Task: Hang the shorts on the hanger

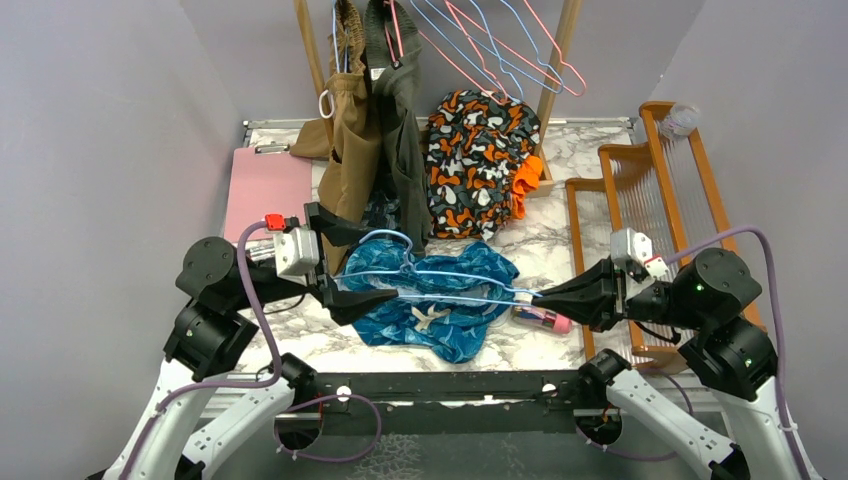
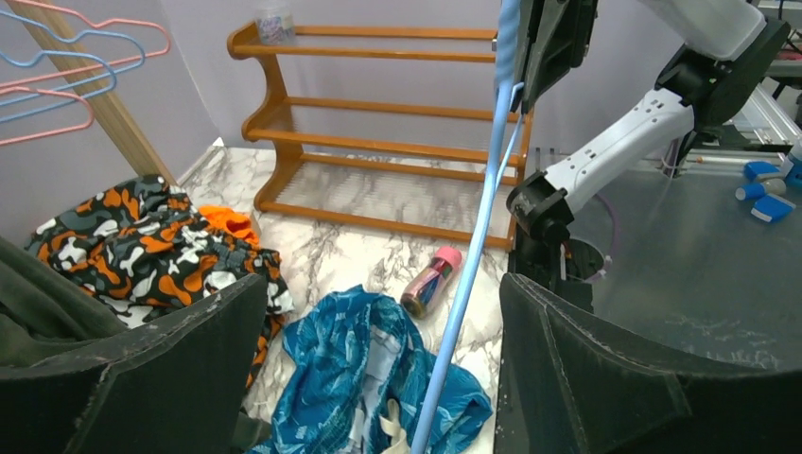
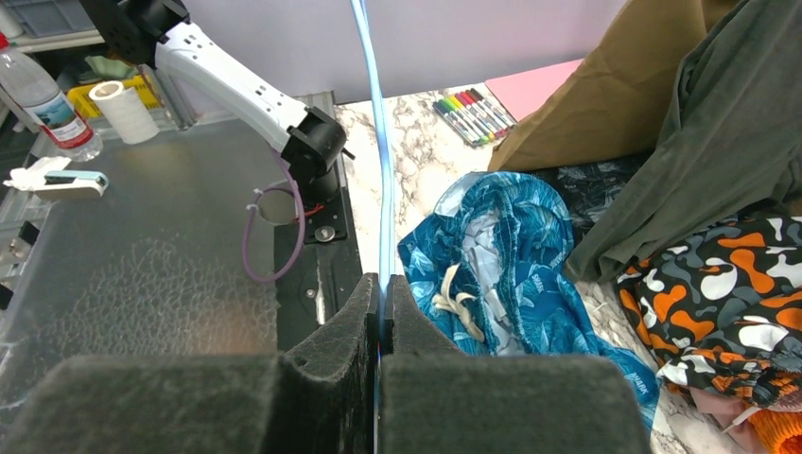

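The teal-blue shorts (image 1: 435, 310) lie crumpled on the marble table, cream drawstring up; they also show in the left wrist view (image 2: 350, 369) and the right wrist view (image 3: 515, 255). The light-blue wire hanger (image 1: 450, 285) stretches sideways high above them. My right gripper (image 1: 541, 297) is shut on the hanger's right end, the wire (image 3: 375, 123) running away from its closed fingertips (image 3: 381, 284). My left gripper (image 1: 356, 268) is wide open at the hanger's left end, and the hanger's bar (image 2: 473, 255) passes between its jaws without touching them (image 2: 381, 312).
A pink-capped bottle (image 1: 541, 319) lies right of the shorts. An orange, black and white garment (image 1: 478, 165) lies behind. Tan and olive garments (image 1: 375, 130) hang at the back left, with pink hangers (image 1: 535, 50). A wooden rack (image 1: 640, 190) stands right; a pink clipboard (image 1: 268, 190) lies left.
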You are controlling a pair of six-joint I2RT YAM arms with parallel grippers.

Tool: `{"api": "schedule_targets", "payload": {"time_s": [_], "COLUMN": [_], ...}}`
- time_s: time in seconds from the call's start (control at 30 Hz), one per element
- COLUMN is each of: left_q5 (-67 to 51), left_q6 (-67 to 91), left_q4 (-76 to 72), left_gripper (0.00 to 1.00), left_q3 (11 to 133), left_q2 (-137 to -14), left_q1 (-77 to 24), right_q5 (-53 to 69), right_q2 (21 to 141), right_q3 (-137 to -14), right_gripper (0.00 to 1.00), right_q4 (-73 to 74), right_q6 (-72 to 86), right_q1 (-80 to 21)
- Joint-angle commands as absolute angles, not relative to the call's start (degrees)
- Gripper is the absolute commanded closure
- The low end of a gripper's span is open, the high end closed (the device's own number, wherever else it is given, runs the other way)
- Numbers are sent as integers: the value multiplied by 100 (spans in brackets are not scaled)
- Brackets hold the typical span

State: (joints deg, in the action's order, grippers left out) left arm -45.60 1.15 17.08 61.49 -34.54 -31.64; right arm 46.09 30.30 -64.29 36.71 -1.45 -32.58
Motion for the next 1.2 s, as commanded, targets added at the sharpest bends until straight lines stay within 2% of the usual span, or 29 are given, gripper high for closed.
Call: {"api": "schedule_targets", "payload": {"time_s": [0.0,0.07,0.37,0.47,0.53,0.67,0.7,0.8,0.87,0.9,0.97,1.17], "left_q5": [-4603,-4626,-4682,-4683,-4676,-4698,-4699,-4644,-4624,-4639,-4669,-4614], "left_q6": [31,27,41,27,39,123,126,119,122,127,134,151], "left_q4": [1829,1834,1828,1816,1759,1637,1603,1571,1570,1565,1560,1495], "left_gripper": [9,16,64,82,98,100,100,100,100,100,100,100], "left_q3": [6113,6133,6060,6039,6051,6107,6115,6096,6021,5978,5848,5427], "left_q2": [-3355,-3377,-3339,-3350,-3396,-3504,-3516,-3538,-3540,-3530,-3517,-3425], "left_q1": [-3214,-3232,-3252,-3252,-3252,-3256,-3251,-3253,-3252,-3251,-3250,-3252], "right_q5": [4773,4781,4816,4825,4817,4847,4854,4822,4677,4611,4478,4098], "right_q2": [2959,2982,3074,3119,3152,3278,3322,3434,3450,3473,3558,4105], "right_q3": [-6360,-6342,-6229,-6227,-6266,-6376,-6406,-6572,-6679,-6737,-6839,-7134], "right_gripper": [99,99,99,99,99,99,96,58,43,39,36,36], "right_q4": [3354,3334,3228,3222,3254,3265,3296,3432,3458,3456,3414,2954], "right_q6": [-224,-234,-218,-229,-271,-283,-277,-300,-303,-298,-233,136], "right_q1": [-3296,-3295,-3296,-3296,-3296,-3304,-3311,-3380,-3400,-3403,-3423,-3502]}}
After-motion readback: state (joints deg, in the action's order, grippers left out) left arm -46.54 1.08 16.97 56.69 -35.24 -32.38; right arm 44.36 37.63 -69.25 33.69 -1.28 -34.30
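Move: The left hand has its open fingers straddling the blue hanger's left shoulder, practically at its pads; that shoulder lies about 26 cm left of the right hand, some 3 cm farther out and 3 cm higher. The blue shorts lie roughly 35 cm beneath both hands, 8 cm ahead and 7 cm right of the left, 12 cm ahead and 18 cm left of the right. The pink-capped bottle is some 24 cm right of the shorts, 3 cm nearer. The left hand stays almost in place over the shorts while its wide-open fingers close fully and pinch the hanger's left shoulder near the hook, then sinks about 3 cm towards the shorts, still pinching it. The right hand keeps its pinch on the hanger's right end while edging slightly forward, and only once the left has shut does it open to about two thirds, let go, and move up and forward some 2 cm each with its fingers left open around the wire end. ##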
